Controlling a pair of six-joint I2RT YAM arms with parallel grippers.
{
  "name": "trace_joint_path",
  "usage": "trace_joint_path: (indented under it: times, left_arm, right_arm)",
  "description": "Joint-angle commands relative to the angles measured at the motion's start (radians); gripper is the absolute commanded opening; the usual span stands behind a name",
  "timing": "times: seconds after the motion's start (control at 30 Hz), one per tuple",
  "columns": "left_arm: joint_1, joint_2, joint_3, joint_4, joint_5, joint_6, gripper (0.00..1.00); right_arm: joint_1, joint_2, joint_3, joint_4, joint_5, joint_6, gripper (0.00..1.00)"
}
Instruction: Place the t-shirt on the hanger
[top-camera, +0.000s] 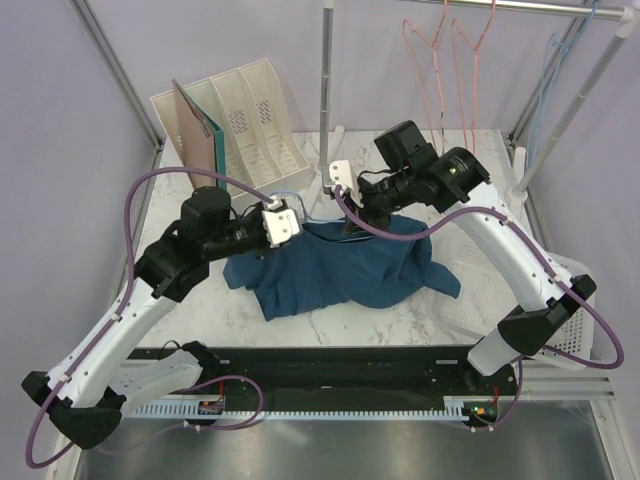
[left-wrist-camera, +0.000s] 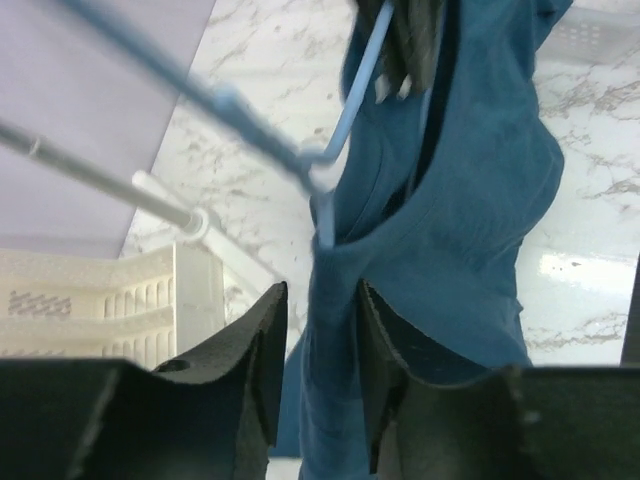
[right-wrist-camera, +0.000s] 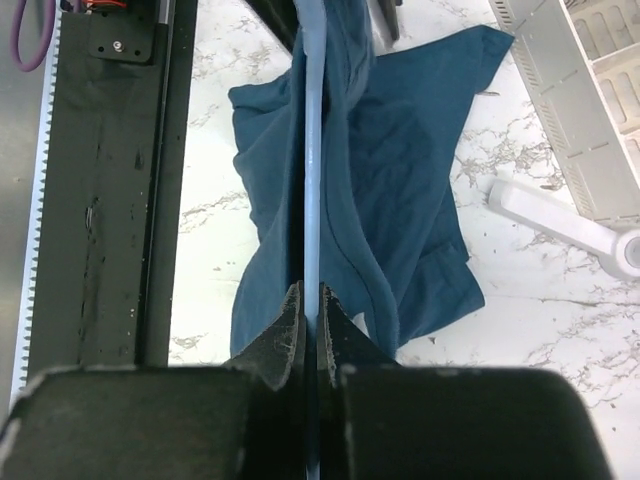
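Note:
The dark teal t-shirt (top-camera: 340, 268) lies crumpled mid-table, its upper edge lifted between the two grippers. The light-blue wire hanger (right-wrist-camera: 312, 150) runs straight out from my right gripper (right-wrist-camera: 310, 295), which is shut on the wire with shirt fabric (right-wrist-camera: 400, 180) draped on both sides of it. In the left wrist view the hanger (left-wrist-camera: 352, 105) enters the cloth at a fold. My left gripper (left-wrist-camera: 320, 300) stands partly open around a hanging fold of the t-shirt (left-wrist-camera: 460, 200); the fold rests against the right finger and a gap shows at the left one. From above, the left gripper (top-camera: 298, 228) and right gripper (top-camera: 350, 228) sit close together.
A white file organiser (top-camera: 245, 115) with a pink folder stands at the back left. A vertical metal pole (top-camera: 325, 90) rises behind the grippers. Pink-red hangers (top-camera: 450, 70) hang on the rail at the back right. A white basket (top-camera: 565, 290) sits at the right edge.

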Motion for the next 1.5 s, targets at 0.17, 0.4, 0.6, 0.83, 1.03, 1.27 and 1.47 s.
trace_joint_path:
  times: [0.17,0.4,0.6,0.83,1.03,1.27,1.47]
  left_arm:
    - [0.269,-0.146,0.03,-0.349,0.194,-0.043,0.92]
    - [0.479,-0.162,0.018,-0.469,0.284,0.069,0.94]
    - [0.51,-0.208,0.001,-0.417,0.347,0.015,0.91]
    - [0.46,-0.144,0.051,-0.36,0.414,-0.02,0.96]
    - [0.232,-0.076,0.05,-0.363,0.078,0.076,0.95]
    - [0.125,-0.056,0.036,-0.394,-0.183,0.274,0.96]
    - [0.079,-0.039,0.059,-0.509,-0.323,0.42,0.98]
  right_arm:
    - [-0.01,-0.064,-0.022,0.054,-0.018,-0.01,0.0]
    - [-0.021,-0.075,-0.038,0.072,-0.001,0.003,0.0]
    - [-0.05,-0.095,-0.072,0.137,-0.01,0.049,0.0]
    - [-0.045,-0.067,-0.086,0.219,-0.046,0.17,0.0]
    - [-0.038,-0.054,-0.088,0.287,-0.036,0.258,0.0]
    - [-0.038,-0.058,-0.114,0.306,-0.007,0.263,0.0]
    - [-0.036,-0.069,-0.129,0.307,-0.012,0.227,0.0]
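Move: The left fingers still pinch the t-shirt's collar edge, with the hanger's bare neck about 3 cm ahead and 4 cm to their right, nearly level. The shirt body hangs roughly 10 cm below, 4 cm right and 4 cm back; the file rack is some 20 cm ahead, 10 cm left and 14 cm lower. From the right hand, shut on the hanger, that pinched collar edge lies about 8 cm left and 1 cm back. Open the left gripper wide to let go of the collar edge and draw it about 7 cm left, clear of the shirt, back and slightly down; then bring it forward again while sinking, the fingers tipping some 20 degrees further downward. Keep the right gripper shut on the hanger, carry it left about 4 cm and slightly up towards the collar edge, then ease it partway back right and down. ##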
